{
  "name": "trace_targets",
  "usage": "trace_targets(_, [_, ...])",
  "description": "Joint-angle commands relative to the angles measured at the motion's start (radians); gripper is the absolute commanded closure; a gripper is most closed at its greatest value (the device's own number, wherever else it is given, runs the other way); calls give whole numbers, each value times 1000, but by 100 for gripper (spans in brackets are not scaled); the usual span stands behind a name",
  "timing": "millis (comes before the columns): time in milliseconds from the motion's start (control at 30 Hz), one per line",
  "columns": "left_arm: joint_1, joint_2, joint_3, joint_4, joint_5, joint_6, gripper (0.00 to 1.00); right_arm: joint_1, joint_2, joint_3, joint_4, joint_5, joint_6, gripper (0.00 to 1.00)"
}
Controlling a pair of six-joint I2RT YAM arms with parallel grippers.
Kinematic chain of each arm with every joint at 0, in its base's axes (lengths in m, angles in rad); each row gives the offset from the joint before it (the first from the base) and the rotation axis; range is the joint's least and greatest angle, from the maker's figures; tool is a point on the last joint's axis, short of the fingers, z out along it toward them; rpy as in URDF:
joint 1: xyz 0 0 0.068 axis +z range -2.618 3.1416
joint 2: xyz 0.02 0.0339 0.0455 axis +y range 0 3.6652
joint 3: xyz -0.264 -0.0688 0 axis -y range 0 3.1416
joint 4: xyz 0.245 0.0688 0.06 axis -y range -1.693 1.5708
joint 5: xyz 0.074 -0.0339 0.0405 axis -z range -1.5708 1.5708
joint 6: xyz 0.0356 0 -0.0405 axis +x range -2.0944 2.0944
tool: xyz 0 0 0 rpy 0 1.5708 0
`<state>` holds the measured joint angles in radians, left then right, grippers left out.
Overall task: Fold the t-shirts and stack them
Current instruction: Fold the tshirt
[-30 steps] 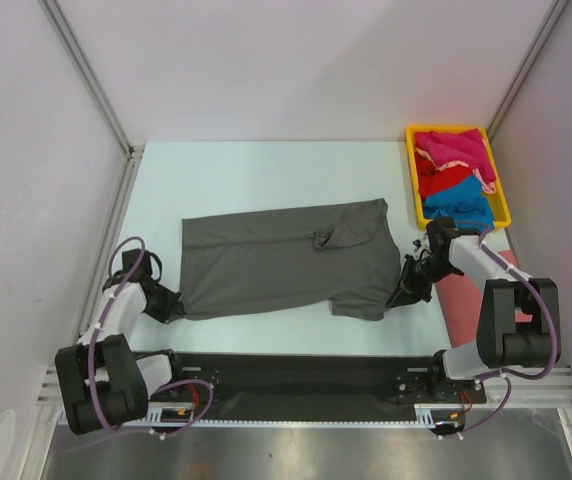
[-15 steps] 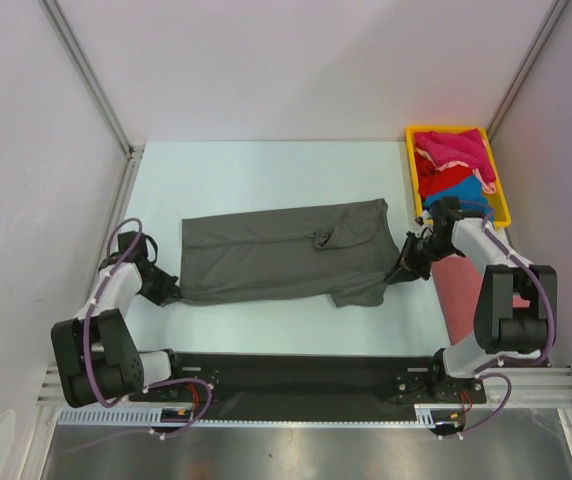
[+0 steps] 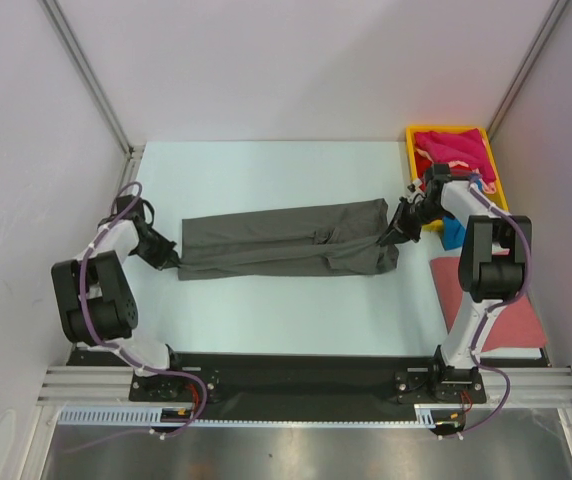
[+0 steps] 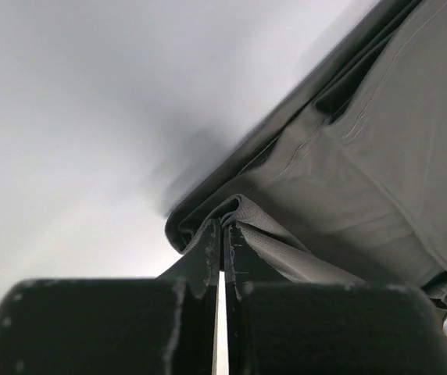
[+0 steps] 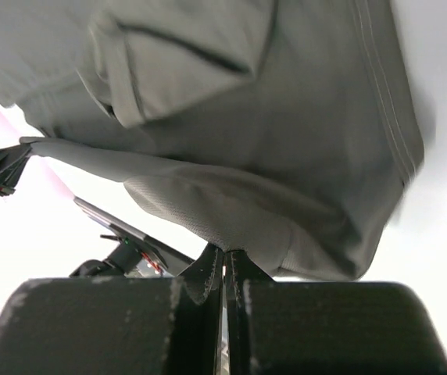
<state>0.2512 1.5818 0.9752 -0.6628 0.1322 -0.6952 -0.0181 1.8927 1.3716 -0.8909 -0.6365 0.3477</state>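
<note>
The large dark grey t-shirt [image 3: 281, 240] lies across the middle of the table as a long folded band. My left gripper [image 3: 171, 259] is shut on its left corner, and in the left wrist view the cloth [image 4: 348, 180] bunches at the left gripper's [image 4: 223, 226] tips. My right gripper [image 3: 386, 240] is shut on the right end; the right wrist view shows grey fabric [image 5: 270, 141] draped over the right gripper's [image 5: 224, 254] tips. More t-shirts, magenta [image 3: 456, 148], red [image 3: 431, 180] and bright blue [image 3: 453, 232], sit in the tray. A salmon-pink one [image 3: 491, 300] lies flat at the right.
The yellow tray [image 3: 412, 170] stands at the back right corner, close behind my right arm. White walls enclose the table on three sides. A black rail [image 3: 286, 375] with both arm bases runs along the near edge.
Both grippers carried the shirt's near edge away from the bases toward the far edge, folding the grey shirt lengthwise into a narrower band.
</note>
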Motion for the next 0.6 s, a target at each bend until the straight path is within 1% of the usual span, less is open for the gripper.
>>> trace_targets(0, [-13,59,75,2,27,33,99,-8,55,104,-17,-25,16,100])
trace_targets(67, [-23,79,103,2,30,33,98,-8,72,119,-19,-28,22,100])
trace_targets(200, [-32,96,119,25,49,48,85,-8,101,141,-20,-26,22,100])
trace_targets(367, [-33,78,85,32,56,53,83,-8,92,133,-25,-26,19,100])
trace_targets(433, [-32,72,59,35,55,54,78,-8,86,116,-10,-32,19,100])
trace_targets(567, [-32,66,39,55,67,54,74,0,74,86,-3,-40,5,100])
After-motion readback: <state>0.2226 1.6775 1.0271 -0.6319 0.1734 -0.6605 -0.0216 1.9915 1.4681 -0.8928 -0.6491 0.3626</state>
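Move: Both hands already hold the t-shirt's lifted near edge. The shirt's far left corner lies about 15 cm ahead of the left hand, 2 cm right and 2 cm lower; the near left fold is some 5 cm back, 1 cm right. From the right hand, the far right corner is roughly 14 cm ahead, 2 cm right, 4 cm below, the folded sleeve 3 cm ahead and 18 cm left, the yellow bin 21 cm ahead and 25 cm right. Both hands ease the held edge about 2 cm forward over the shirt; left fingers open slightly, right keep gripping. ##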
